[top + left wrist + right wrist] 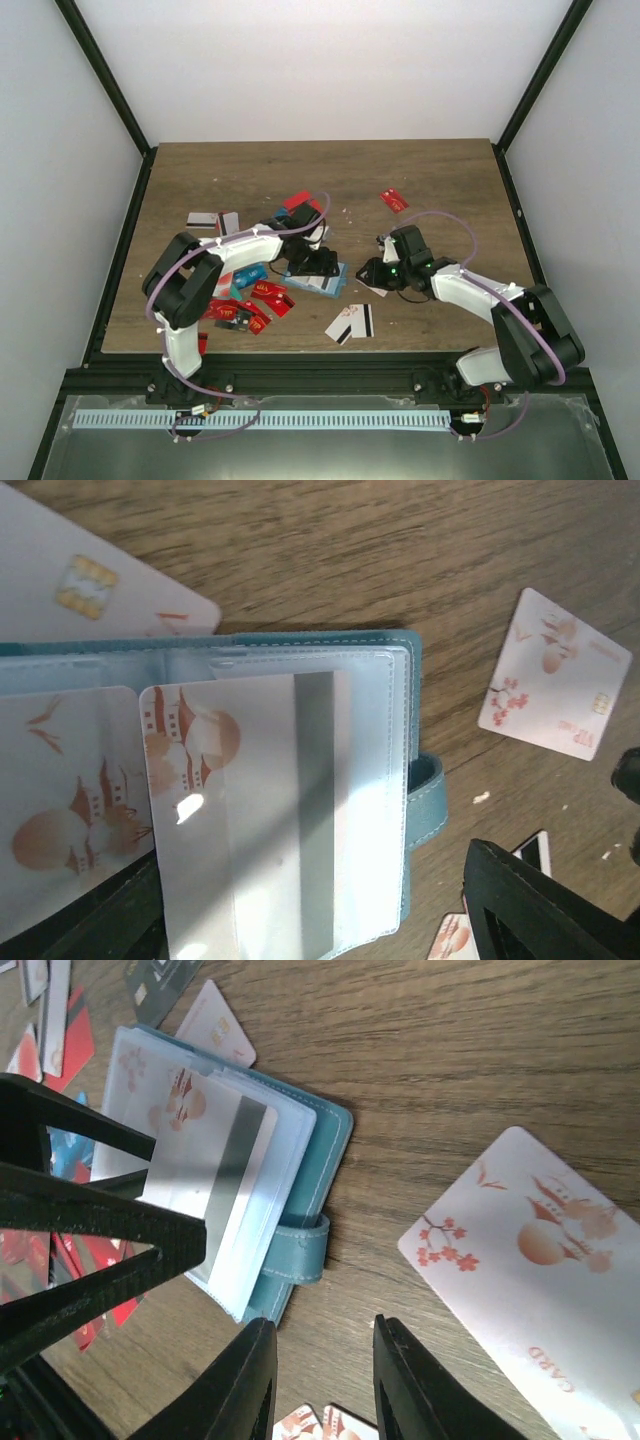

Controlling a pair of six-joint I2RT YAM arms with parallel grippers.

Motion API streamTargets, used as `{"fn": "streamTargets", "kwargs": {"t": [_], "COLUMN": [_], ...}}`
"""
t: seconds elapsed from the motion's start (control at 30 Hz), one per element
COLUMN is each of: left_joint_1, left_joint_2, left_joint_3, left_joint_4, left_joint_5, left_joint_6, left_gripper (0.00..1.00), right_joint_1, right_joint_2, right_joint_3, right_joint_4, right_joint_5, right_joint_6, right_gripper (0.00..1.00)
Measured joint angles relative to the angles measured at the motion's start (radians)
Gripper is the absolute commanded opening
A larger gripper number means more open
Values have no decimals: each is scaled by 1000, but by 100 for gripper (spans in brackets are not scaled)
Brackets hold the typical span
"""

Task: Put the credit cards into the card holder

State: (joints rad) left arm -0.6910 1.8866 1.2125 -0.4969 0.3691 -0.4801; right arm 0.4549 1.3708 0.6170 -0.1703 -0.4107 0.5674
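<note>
The teal card holder [418, 810] lies open on the table, its clear pockets facing up. A white credit card with a grey stripe [250, 810] sits partly inside the right pocket, and another white card with red marks [70, 800] fills the left pocket. My left gripper [310, 920] hovers over the holder [330, 285], open, its fingers [530, 910] apart from the striped card. My right gripper [322, 1380] stands open just right of the holder [300, 1160], over bare wood, with nothing between its fingers. In the top view the left gripper [312, 265] and the right gripper [368, 275] are close together.
Loose cards lie around: a red pile [255, 305] at the left, two white black-striped cards [350, 322] near the front edge, a red card [394, 200] further back, striped cards [210, 219] at the back left. A white card [540, 1260] lies right of my right gripper.
</note>
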Motion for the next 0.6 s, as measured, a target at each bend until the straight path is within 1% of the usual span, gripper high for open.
{"fn": "streamTargets", "kwargs": {"t": [0.17,0.2,0.27,0.4,0.47,0.6], "left_joint_1": [0,0,0,0,-2,-6], "left_joint_2": [-17,-22,-36,-61,-64,-64], "left_joint_3": [11,11,11,11,11,10], "left_joint_4": [-56,-64,-82,-96,-96,-93], "left_joint_5": [-72,-83,-111,-132,-133,-124], "left_joint_6": [16,18,23,40,43,54], "left_gripper": [78,80,88,93,100,100], "right_joint_1": [2,5,8,11,13,13], "right_joint_2": [1,3,10,21,29,45], "right_joint_3": [-28,-31,-32,-32,-32,-32], "right_joint_4": [61,71,87,113,121,134], "right_joint_5": [-65,-76,-90,-106,-110,-113], "right_joint_6": [26,33,40,54,58,63], "right_gripper": [29,29,28,28,28,28]}}
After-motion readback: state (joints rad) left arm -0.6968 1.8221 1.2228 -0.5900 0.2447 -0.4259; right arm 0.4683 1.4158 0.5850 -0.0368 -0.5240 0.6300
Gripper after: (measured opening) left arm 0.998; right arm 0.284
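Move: The open card holder's middle lies about 5 cm to the left of the left hand and 2 cm below, level with it in reach; the striped card in its right pocket is some 2 cm left and 1 cm back. Partly beneath the holder's far edge is a chip card, about 7 cm ahead and 4 cm left. From the right hand the holder is roughly 13 cm left, 2 cm ahead and 5 cm down, while a loose white card lies 3 cm right and 1 cm back. Leftwards about 2 cm, low over the open holder, the left hand goes with one finger seeming to drag the holder along, then rises some 1.5 cm; its already parted fingers spread fully and tilt nearer to vertical. The right hand follows about 2 cm left above the table, nearly shut, its fingertips swinging leftwards by 5 to 10 degrees. ##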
